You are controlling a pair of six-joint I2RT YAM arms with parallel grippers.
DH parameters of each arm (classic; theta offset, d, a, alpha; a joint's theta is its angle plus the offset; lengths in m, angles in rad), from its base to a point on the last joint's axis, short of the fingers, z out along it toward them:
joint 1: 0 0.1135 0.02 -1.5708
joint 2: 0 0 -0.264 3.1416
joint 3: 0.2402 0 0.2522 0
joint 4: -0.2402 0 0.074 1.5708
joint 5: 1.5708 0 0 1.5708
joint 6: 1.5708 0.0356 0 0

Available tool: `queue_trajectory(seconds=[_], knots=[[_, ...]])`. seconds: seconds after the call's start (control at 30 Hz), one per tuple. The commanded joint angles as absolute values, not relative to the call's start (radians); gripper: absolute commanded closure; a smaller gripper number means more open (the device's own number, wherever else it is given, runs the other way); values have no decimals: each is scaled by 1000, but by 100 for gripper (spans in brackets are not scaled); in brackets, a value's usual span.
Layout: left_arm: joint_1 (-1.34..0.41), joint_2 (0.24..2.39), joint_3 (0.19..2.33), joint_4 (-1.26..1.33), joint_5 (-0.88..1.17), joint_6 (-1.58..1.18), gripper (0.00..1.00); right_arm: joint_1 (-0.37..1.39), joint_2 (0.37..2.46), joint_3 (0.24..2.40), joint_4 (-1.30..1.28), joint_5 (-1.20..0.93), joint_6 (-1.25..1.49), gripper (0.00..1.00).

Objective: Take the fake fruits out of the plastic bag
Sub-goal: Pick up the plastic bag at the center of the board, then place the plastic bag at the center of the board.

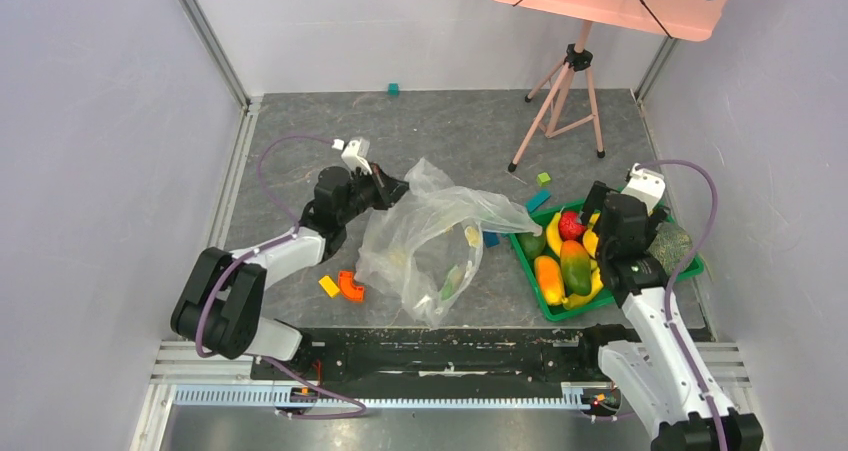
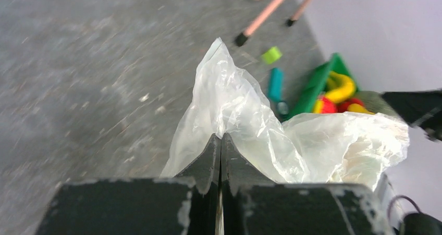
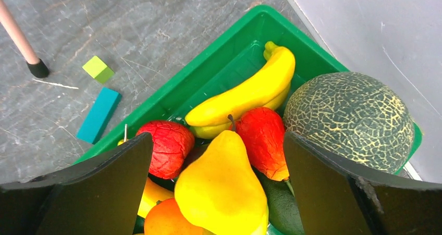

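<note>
The transparent plastic bag [image 1: 440, 236] hangs from my left gripper over the middle of the table, with a few pale yellow and green prints on it. My left gripper [image 1: 388, 193] is shut on the bag's upper left edge; in the left wrist view the gripper [image 2: 220, 137] pinches a fold of the bag [image 2: 245, 107]. My right gripper [image 1: 600, 239] is open over the green tray [image 1: 522, 246]. In the right wrist view the gripper [image 3: 217, 136] has its jaws wide on either side of a yellow pear [image 3: 224, 188], beside a banana [image 3: 250, 91] and red fruits [image 3: 169, 146].
A netted melon [image 3: 346, 120] sits at the tray's right end. Orange [image 1: 350, 287] and yellow [image 1: 328, 286] blocks lie left of the bag; a blue block [image 1: 539, 200] and a green cube [image 1: 543, 179] lie near the tray. A pink tripod stand [image 1: 565, 96] stands at the back.
</note>
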State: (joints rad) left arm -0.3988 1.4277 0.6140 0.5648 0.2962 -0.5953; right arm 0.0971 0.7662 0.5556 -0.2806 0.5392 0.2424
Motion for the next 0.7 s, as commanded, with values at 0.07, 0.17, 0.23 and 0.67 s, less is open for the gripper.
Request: queue_trajectory(seconds=[0.07,0.17,0.23,0.67], knots=[[-394,1372,785,630,473,-549,98,94,675,595,-292,529,223,2],[-392,1372,896,471,421,-474,98,94,642,582,-300,519,225,2],[-383,1368,943,399,327,-451,98,93,625,571,-299,509,226,2],[-339,1354,1120,-73,-144,-458,0,93,602,543,-251,376,221,2]])
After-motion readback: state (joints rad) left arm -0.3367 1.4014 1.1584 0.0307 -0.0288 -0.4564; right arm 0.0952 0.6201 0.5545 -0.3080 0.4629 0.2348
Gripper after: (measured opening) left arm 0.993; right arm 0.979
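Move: The left gripper, already shut on the plastic bag, is to fling it over the open floor, centred some 20 cm ahead and 5 cm left, 15 cm below. The bag hangs about 9 cm back, 6 cm right and 7 cm down. The teal cube stands around 50 cm ahead, 5 cm left; the blue block 22 cm right, 3 cm back. From the right hand that open floor lies roughly 28 cm ahead and 55 cm left. Whip the left gripper up about 15 cm with the plastic bag pinched, drifting slightly right at first, then sweep forward some 8 cm and back to the left over the open floor. Swing the fingers counter-clockwise about 20 degrees and throw them wide open near the top to let go of the bag. Ease the open right gripper up a few centimetres over the basket. ##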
